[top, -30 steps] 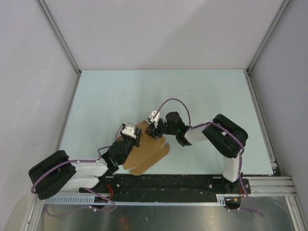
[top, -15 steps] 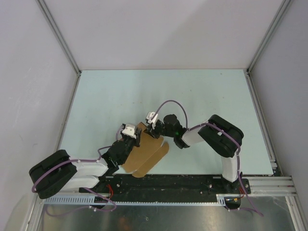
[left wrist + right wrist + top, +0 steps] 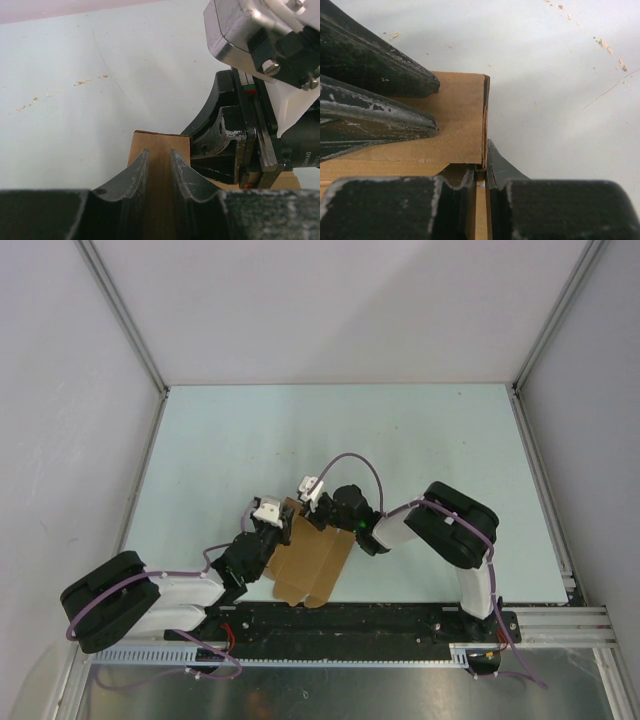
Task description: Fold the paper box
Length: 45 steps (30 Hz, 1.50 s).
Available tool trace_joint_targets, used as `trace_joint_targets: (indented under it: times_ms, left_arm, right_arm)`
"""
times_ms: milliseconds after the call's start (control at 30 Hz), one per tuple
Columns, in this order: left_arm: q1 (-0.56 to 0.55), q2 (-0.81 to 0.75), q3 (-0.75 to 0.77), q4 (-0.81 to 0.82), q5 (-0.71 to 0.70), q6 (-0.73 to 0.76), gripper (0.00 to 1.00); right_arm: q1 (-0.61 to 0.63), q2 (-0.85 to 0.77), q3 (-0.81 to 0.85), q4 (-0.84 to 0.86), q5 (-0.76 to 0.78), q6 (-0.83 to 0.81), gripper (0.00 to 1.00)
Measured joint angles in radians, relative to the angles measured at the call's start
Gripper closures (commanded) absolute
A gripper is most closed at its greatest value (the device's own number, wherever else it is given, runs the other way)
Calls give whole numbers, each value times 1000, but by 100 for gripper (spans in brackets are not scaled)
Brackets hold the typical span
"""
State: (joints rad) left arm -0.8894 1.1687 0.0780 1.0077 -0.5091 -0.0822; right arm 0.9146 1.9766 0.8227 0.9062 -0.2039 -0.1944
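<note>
The paper box [image 3: 312, 562] is a tan cardboard piece lying near the front of the table, between the two arms. My left gripper [image 3: 273, 527] holds its far left part. In the left wrist view a cardboard strip [image 3: 156, 139] runs up between the nearly closed left gripper [image 3: 159, 151]. My right gripper [image 3: 320, 508] sits at the box's far right corner. In the right wrist view the right gripper [image 3: 481, 166] pinches a thin upright cardboard wall [image 3: 485, 117], with the left arm's fingers [image 3: 375, 122] on the panel [image 3: 455, 115] beside it.
The pale blue table [image 3: 420, 440] is fenced by white walls and metal posts. A black rail [image 3: 350, 620] with both arm bases runs along the near edge. Small crumbs [image 3: 90, 80] dot the surface.
The right gripper has moved slightly left and closed on the box's wall. The near flaps of the box have swung from pointing front-left to pointing more toward the front edge. The left gripper stayed put.
</note>
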Motion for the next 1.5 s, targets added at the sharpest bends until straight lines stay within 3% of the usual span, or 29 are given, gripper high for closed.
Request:
trace_joint_targets:
  times_ms: [533,600,733,833,1233,1500]
  left_arm:
    - [0,-91,-19,-5,-49,-6,71]
    - [0,-109,-19,-4,-61,-7,71]
    - [0,-124,-19,-3,-74,-7,71]
    - [0,-119,-19,-3,-81,-7,71]
    - [0,-84,-19,-1,-80,-8,71]
    - [0,6,-13,20,-64,-21,72]
  right_arm:
    - [19,-4,4,-15,101,-11,100]
    - [19,-6,4,-18,107,-14,95]
    - [19,-6,4,-20,112,-19,68]
    - [18,-10,4,-39,116,-31,61]
    - [18,-156,-46,-127,119,-47,59]
    - [18,-305,-139,-188,214,-6,56]
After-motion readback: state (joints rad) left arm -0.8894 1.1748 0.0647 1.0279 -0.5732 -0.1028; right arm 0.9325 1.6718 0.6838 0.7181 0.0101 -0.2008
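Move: The box's far end edge is already pinched between the right fingertips. From that hand, the middle of the raised box wall lies about 4 cm back, 6 cm to the left and level, and the base panel's middle some 10 cm back, straight behind and 4 cm lower. The left fingertips sit on the wall, its top about 1 cm ahead and 2 cm below; from the left hand the pinched edge is roughly 5 cm ahead, 4 cm right and 4 cm lower. The right fingers still pinch the box's end edge while easing about 1 cm forward, then open, let go and back away to the right and up, roughly 5 cm each way, turning some 10 degrees clockwise. The left hand rises about 2.5 cm while shifting left, then sinks back onto the wall, ending about 1 cm left with its finger gap unchanged. ##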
